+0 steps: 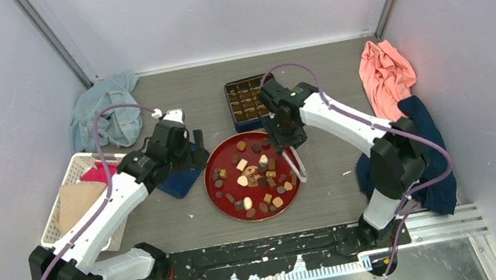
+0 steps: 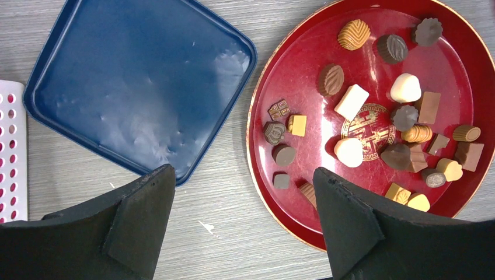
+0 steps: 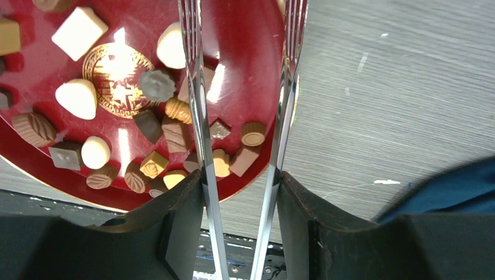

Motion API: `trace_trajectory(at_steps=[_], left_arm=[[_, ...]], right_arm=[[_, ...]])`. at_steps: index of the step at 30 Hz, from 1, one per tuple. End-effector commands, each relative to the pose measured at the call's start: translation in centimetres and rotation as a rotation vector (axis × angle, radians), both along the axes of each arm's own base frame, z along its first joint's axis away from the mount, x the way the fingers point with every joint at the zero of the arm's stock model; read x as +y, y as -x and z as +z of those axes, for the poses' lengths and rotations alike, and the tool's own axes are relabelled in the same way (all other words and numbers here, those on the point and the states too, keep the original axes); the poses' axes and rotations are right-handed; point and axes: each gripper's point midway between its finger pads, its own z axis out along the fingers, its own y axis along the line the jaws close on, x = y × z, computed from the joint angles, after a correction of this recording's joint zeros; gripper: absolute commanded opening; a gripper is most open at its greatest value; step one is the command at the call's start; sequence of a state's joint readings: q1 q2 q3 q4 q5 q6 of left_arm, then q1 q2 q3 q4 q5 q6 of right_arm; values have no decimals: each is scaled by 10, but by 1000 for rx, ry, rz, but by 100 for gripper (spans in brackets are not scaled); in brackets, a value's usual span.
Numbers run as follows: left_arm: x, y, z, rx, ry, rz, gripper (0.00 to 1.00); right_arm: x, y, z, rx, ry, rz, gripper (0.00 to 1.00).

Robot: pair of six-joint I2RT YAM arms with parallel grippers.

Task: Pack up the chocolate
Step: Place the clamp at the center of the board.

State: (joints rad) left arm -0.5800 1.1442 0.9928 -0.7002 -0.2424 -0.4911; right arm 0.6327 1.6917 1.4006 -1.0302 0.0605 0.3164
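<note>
The chocolate point(image 1: 254, 176) lies as many small brown, tan and cream pieces on a red plate point(image 1: 225, 155) at mid-table. My right gripper point(image 1: 283, 142) is over the plate's right edge, shut on metal tongs point(image 1: 297, 166). In the right wrist view the tongs point(image 3: 198, 116) run between the fingers of the right gripper point(image 3: 240, 175) above the chocolate point(image 3: 79, 32); their tips are out of frame. My left gripper point(image 2: 242, 172) stands open and empty above bare table, between a blue lid point(image 2: 140, 81) and the plate point(image 2: 373, 52).
A brown compartment box point(image 1: 245, 103) sits behind the plate. A white basket point(image 1: 66, 199) stands at the left. A light blue cloth point(image 1: 109, 109) lies back left, a pink cloth point(image 1: 385, 73) and a dark blue cloth point(image 1: 426, 142) at the right.
</note>
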Motion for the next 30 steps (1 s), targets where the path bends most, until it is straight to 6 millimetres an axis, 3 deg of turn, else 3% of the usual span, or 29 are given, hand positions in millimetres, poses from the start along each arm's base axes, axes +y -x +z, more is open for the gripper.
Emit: trace_trajectory(at_steps=[1,3,7,12,17,24,30], left_arm=[[-4,-9,14,-47,39,13,88],[-4,-8,14,-43,38,12,88],[-4,-8,13,-45,46,18,88],[-5,-7,14,-44,50,20,88],[-3,-5,17,-44,48,14,88],[4,-4,19,-52,28,37,88],[2,-4,19,-49,30,27,88]], right_arm=[[-26,-19,29,-110,-34,-87,52],[-42,-27,28,-132,-16,-137,52],[-95,-51,14,-212,117,-292,52],[-119,-84,-6,-291,106,-422,52],[-130,-121,-20,-400,97,-494,57],[-125,-130,-64,-357,52,-547,61],[-125,-131,-69,-382,29,-586,97]])
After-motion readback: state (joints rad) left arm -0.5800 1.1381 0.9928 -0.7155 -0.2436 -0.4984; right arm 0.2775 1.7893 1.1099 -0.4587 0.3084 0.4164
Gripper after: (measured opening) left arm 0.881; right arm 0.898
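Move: The clamp is already pinched in the right hand, its handles trailing back over the plate's right side; the bare patch of board it is taken to lies about 11 cm ahead of that hand, 13 cm to its right and 10 cm below. The chocolate box sits some 20 cm ahead and 4 cm left, the red plate's middle about 8 cm left and 3 cm back. From the idle left hand, the patch is roughly 35 cm right, 7 cm ahead and 16 cm down. The clamp is carried off the plate's right side by the right hand, rising slightly, then swinging right and forward by about 13 and 11 cm while turning some 30 degrees clockwise and tilting the fingertips outward. The hand then sinks close to the bare board, and only at the very end opens from half to nearly wide, letting go of the handles. ##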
